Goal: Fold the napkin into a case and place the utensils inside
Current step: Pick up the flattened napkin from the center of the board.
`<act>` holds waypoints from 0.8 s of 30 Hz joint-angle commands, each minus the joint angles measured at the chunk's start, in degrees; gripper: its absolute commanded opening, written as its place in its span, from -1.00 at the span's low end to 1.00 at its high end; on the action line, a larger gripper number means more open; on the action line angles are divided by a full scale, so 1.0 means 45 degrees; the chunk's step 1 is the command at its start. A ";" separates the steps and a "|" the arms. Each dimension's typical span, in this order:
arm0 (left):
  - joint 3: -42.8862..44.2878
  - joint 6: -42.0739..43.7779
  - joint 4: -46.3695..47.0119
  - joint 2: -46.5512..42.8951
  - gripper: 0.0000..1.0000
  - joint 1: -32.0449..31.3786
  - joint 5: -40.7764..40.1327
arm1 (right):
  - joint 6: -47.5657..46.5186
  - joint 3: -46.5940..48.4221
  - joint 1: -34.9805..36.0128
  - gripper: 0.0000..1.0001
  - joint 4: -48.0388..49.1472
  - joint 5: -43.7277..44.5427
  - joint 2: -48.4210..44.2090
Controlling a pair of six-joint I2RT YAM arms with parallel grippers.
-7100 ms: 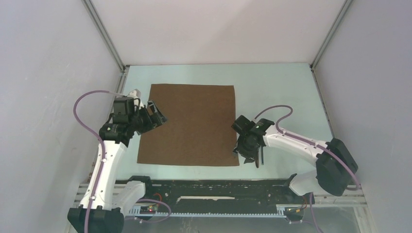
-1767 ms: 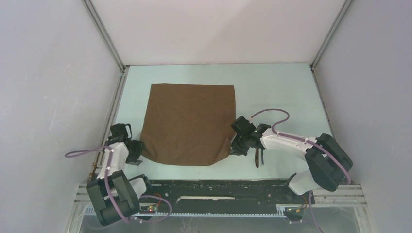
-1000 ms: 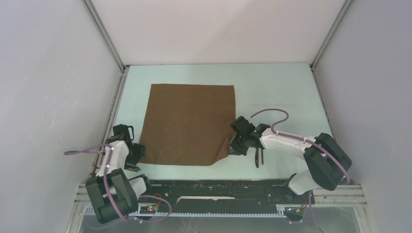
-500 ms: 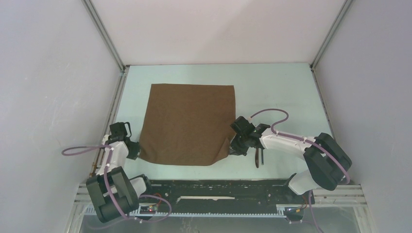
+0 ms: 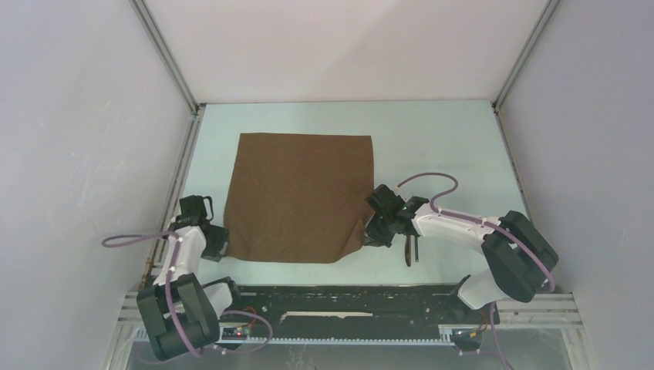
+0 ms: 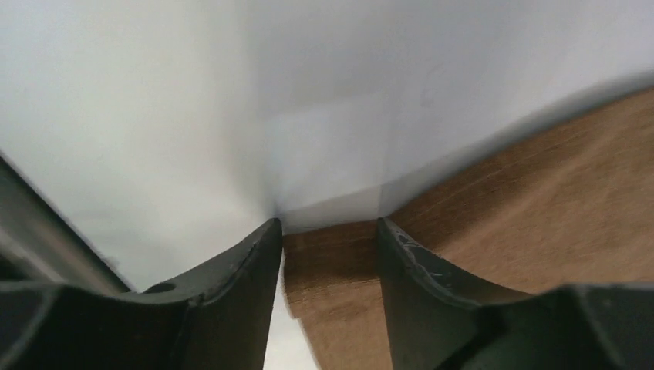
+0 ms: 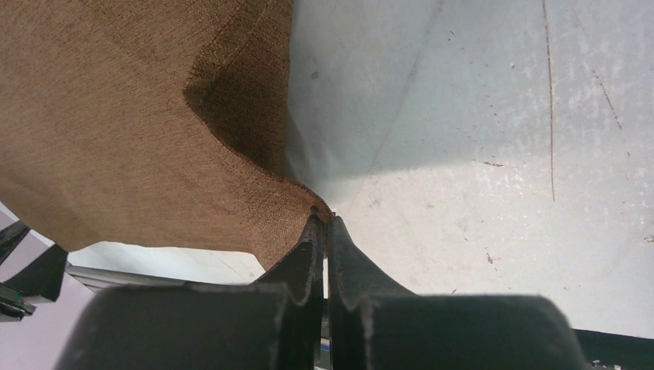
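The brown napkin (image 5: pixel 301 196) lies spread on the table. My right gripper (image 5: pixel 370 233) is shut on its near-right corner and holds it slightly raised, so the cloth puckers there. In the right wrist view the cloth (image 7: pixel 116 116) ends pinched at the gripper (image 7: pixel 325 216). My left gripper (image 5: pixel 218 242) sits low at the near-left corner. Its fingers (image 6: pixel 231 285) stand apart in the left wrist view, with the napkin's corner (image 6: pixel 339 254) lying between them, ungripped. The utensils (image 5: pixel 409 251) lie side by side on the table just right of the right gripper. No case shows.
Pale green table (image 5: pixel 439 146) enclosed by white walls on three sides. A black rail (image 5: pixel 339 301) runs along the near edge between the arm bases. The left arm's purple cable (image 5: pixel 127 239) loops out toward the left wall.
The left gripper has come down to the napkin's near-left corner and its jaws have narrowed around that corner. The right gripper has come down and shut on the near-right corner, and holds it raised.
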 commanded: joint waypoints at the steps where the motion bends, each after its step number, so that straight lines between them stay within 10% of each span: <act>1: 0.0760 -0.0637 -0.3227 -0.0344 0.20 -0.0669 -0.0521 | -0.0110 -0.0042 0.0066 -1.00 0.0339 0.0004 0.0156; 7: 0.0665 -0.1294 -0.3816 -0.1278 0.77 -0.1032 -0.0770 | -0.0655 -0.0040 -0.0165 -1.00 0.0385 -0.0297 0.0372; 24: 0.0833 -0.0923 -0.3913 -0.1477 0.74 -0.1193 -0.1197 | -0.0804 -0.0032 -0.0281 -1.00 0.0444 -0.0321 0.0346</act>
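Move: The napkin's near-left corner is right at the left hand, about 1 cm behind it, straight across and some 1 cm below, its edge between the half-open fingertips. The table's near edge is about 8 cm back, level sideways and 1 cm below. The napkin's middle is roughly 16 cm ahead, 21 cm to the right and 1 cm lower. From the right hand, which already pinches the near-right corner, the near-left corner lies about 38 cm left, 3 cm back and 3 cm lower. The left hand backs off the near-left corner towards its base by about 5 cm, drifting a little right at first, while its half-open fingers spread nearly wide; it then rises to some 5 cm above its starting height and dips about 1 cm again, hanging open above the corner. The right hand keeps its pinch on the near-right corner and sinks by barely 1 cm. ##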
